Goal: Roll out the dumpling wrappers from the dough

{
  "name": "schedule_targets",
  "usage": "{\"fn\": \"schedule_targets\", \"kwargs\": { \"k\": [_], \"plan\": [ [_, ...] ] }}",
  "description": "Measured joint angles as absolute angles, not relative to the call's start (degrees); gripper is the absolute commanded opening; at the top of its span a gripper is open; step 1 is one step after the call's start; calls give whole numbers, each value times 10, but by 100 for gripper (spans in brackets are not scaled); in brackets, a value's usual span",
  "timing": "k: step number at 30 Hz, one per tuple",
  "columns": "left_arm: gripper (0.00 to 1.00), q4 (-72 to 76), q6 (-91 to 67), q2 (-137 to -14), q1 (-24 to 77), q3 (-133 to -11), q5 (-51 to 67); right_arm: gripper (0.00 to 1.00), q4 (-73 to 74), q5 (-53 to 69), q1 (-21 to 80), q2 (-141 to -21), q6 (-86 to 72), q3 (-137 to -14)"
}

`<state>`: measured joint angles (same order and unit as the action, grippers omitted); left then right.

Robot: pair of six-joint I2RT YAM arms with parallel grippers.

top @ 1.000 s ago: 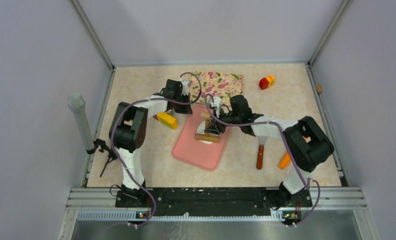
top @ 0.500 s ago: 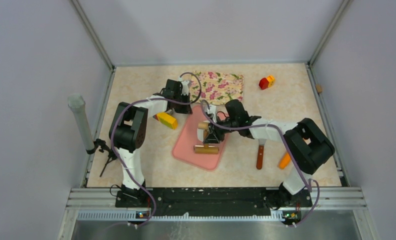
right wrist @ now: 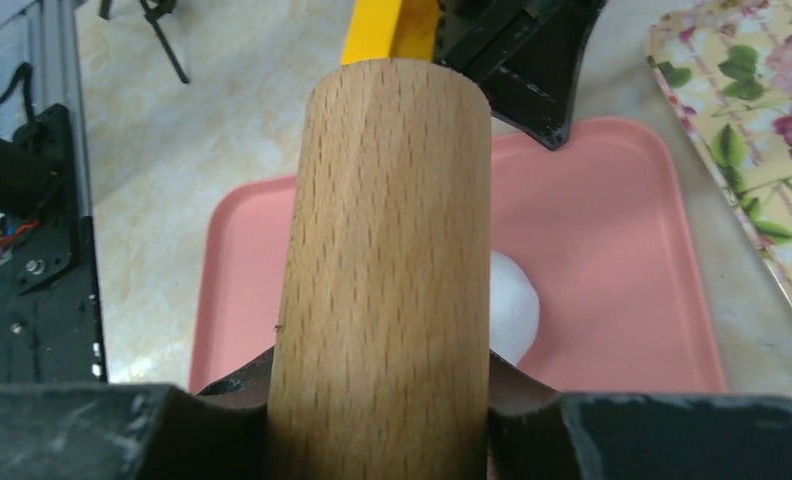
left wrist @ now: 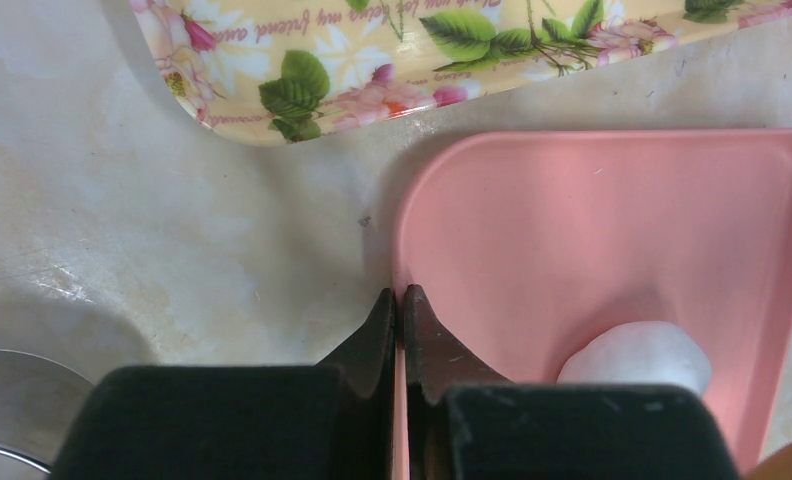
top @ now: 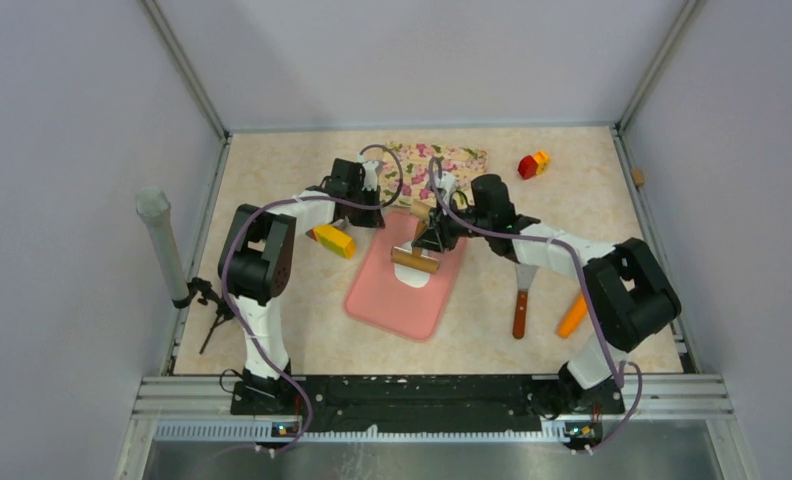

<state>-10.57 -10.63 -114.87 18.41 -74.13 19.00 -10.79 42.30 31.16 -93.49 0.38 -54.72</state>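
The dough, a soft white lump (top: 412, 278), lies on the pink mat (top: 382, 305). My right gripper (top: 429, 240) is shut on a wooden rolling pin (top: 415, 260) that is held up above the dough. In the right wrist view the pin (right wrist: 387, 250) covers most of the dough (right wrist: 514, 305). My left gripper (left wrist: 400, 300) is shut on the pink mat's edge (left wrist: 427, 200), with the dough (left wrist: 637, 355) to its right. No dumpling wrappers are in view.
A floral tray (top: 442, 165) lies behind the mat. A yellow and red block (top: 334, 240) sits by the left arm, a metal ring (left wrist: 2, 400) beside it. A brown-handled spatula (top: 520, 310), an orange piece (top: 570, 320) and a red-yellow block (top: 532, 163) lie to the right.
My right gripper rolled the pin toward the near end of the mat, then lifted it back above the dough. The left gripper has stayed on the mat's edge.
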Motion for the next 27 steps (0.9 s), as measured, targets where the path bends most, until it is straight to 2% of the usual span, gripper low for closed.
{"fn": "schedule_targets", "kwargs": {
  "k": [6,27],
  "plan": [
    [0,-105,-106,-1148,184,-741,190,0,-146,377,311,-978,17,-515],
    [0,-100,-107,-1147,184,-738,189,0,-127,428,344,-961,93,-494]
  ]
}}
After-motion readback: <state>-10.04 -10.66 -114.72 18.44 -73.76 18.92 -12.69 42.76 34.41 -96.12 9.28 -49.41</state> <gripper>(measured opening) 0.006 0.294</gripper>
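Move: The dough lies under the raised roller, nearly straight below the right hand: about 11 cm down, 1 cm back and 1 cm left. The yellow block sits some 15 cm left of this hand and 4 cm farther out; the floral tray is about 19 cm ahead and 3 cm right; the scraper is 19 cm right and 4 cm back. From the left hand, the dough lies about 8 cm back and 7 cm right. Bring the right hand down about 5 cm to set the big roller on the dough, easing slightly forward and right at first, then draw it level some 4 cm back towards the dough's near edge, turning about 10 degrees counter-clockwise. Keep the grip on the roller's handle. Hold the left gripper still, shut on the pink board's rim. ##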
